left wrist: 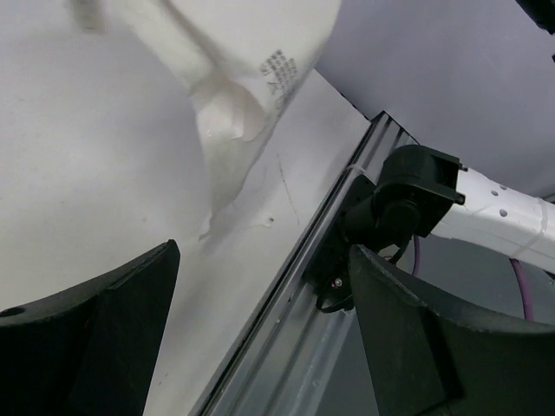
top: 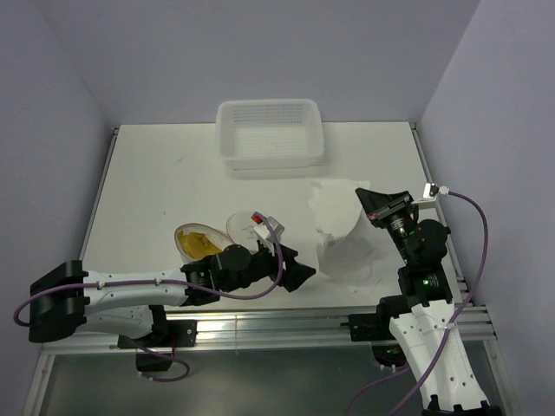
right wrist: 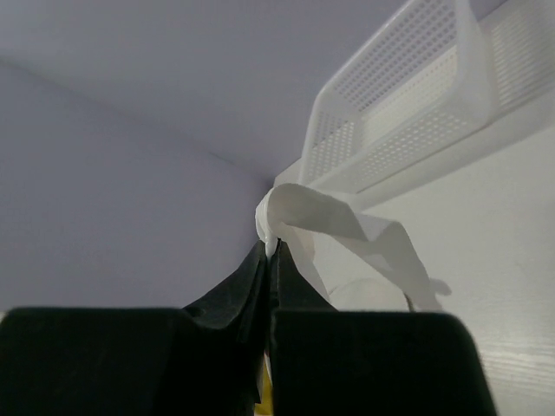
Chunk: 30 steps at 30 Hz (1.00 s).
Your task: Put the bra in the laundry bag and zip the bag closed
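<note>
The laundry bag (top: 186, 236) lies open on the table at the near left, and the mustard-yellow bra (top: 202, 246) sits inside it. Its round lid (top: 244, 227) stands up beside it. My left gripper (top: 299, 271) is to the right of the bag, near the front edge. It is open with nothing between its fingers (left wrist: 95, 334). My right gripper (top: 371, 204) is shut on the top edge of a white cloth (top: 340, 236), which hangs from it down to the table. The pinch shows at the fingertips (right wrist: 270, 247).
A white perforated plastic basket (top: 270, 132) stands at the back centre and also shows in the right wrist view (right wrist: 408, 95). The white cloth (left wrist: 234, 78) hangs ahead of the left gripper. The table's metal front rail (left wrist: 303, 303) and the right arm's base (left wrist: 416, 195) are close by.
</note>
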{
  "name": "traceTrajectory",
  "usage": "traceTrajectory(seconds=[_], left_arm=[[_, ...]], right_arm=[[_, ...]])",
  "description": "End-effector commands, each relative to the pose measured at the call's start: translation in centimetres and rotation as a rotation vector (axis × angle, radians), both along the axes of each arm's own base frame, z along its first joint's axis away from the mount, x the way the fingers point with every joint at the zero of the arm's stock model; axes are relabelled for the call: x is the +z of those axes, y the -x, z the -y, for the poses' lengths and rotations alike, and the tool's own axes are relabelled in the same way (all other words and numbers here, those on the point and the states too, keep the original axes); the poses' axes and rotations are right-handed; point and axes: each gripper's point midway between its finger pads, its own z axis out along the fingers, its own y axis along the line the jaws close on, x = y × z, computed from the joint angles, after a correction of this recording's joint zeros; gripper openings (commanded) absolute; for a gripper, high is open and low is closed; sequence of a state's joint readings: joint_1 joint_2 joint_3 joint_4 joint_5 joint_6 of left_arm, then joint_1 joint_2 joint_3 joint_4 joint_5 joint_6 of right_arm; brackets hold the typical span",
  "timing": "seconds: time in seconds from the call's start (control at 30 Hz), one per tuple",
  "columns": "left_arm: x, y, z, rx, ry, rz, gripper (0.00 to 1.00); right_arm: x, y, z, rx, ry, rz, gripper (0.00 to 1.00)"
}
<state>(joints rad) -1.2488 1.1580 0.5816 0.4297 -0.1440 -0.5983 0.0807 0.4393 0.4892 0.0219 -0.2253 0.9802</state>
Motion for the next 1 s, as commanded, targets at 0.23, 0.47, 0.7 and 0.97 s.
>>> traceTrajectory(seconds=[0.23,0.47,0.7,0.97], left_arm=[[4.6,-1.8,3.9,0.073,0.072,0.184,0.85],[4.0,-2.2,5.9,0.063,0.047,0.187,0.75],[3.9,-3.0,5.0,0.121,0.042,0.186,0.00],[7.3,-1.2,2.9,0.051,0.074,0.201,0.00]], right_arm=[[5.7,2.6,-2.1,0.143,-0.147,0.111,0.00],[5.6,2.8,-2.3,0.157,-0.171,0.107,0.00],[4.8,2.4,-2.6,0.176,-0.184,0.087,0.00],[0.2,0.3,-2.7,0.160,-0.085,-0.003,0.00]])
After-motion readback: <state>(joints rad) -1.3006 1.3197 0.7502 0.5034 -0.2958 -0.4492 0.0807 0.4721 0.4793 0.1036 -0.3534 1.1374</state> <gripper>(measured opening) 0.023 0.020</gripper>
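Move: The near lower corner of the white cloth hanging from the right gripper is about 5 cm to the left hand's right, 2 cm ahead and roughly level with it; from the right hand it lies some 10 cm back, 10 cm left and 9 cm lower. The laundry bag's round lid lies about 17 cm ahead of the left hand, 12 cm left and 17 cm below; the open bag with the yellow bra is 13 cm ahead, 26 cm left and 15 cm below. The white cloth's free lower corner is what the left hand takes: with fingers wide open it eases right about 5 cm and slightly forward, rolls some 10 degrees, pinches the corner shut, then lifts it roughly 3 cm while drawing slightly left. The right hand keeps its grip on the upper end, drifting left, back and up 2 cm or so with a slight turn, then dipping forward and down. ##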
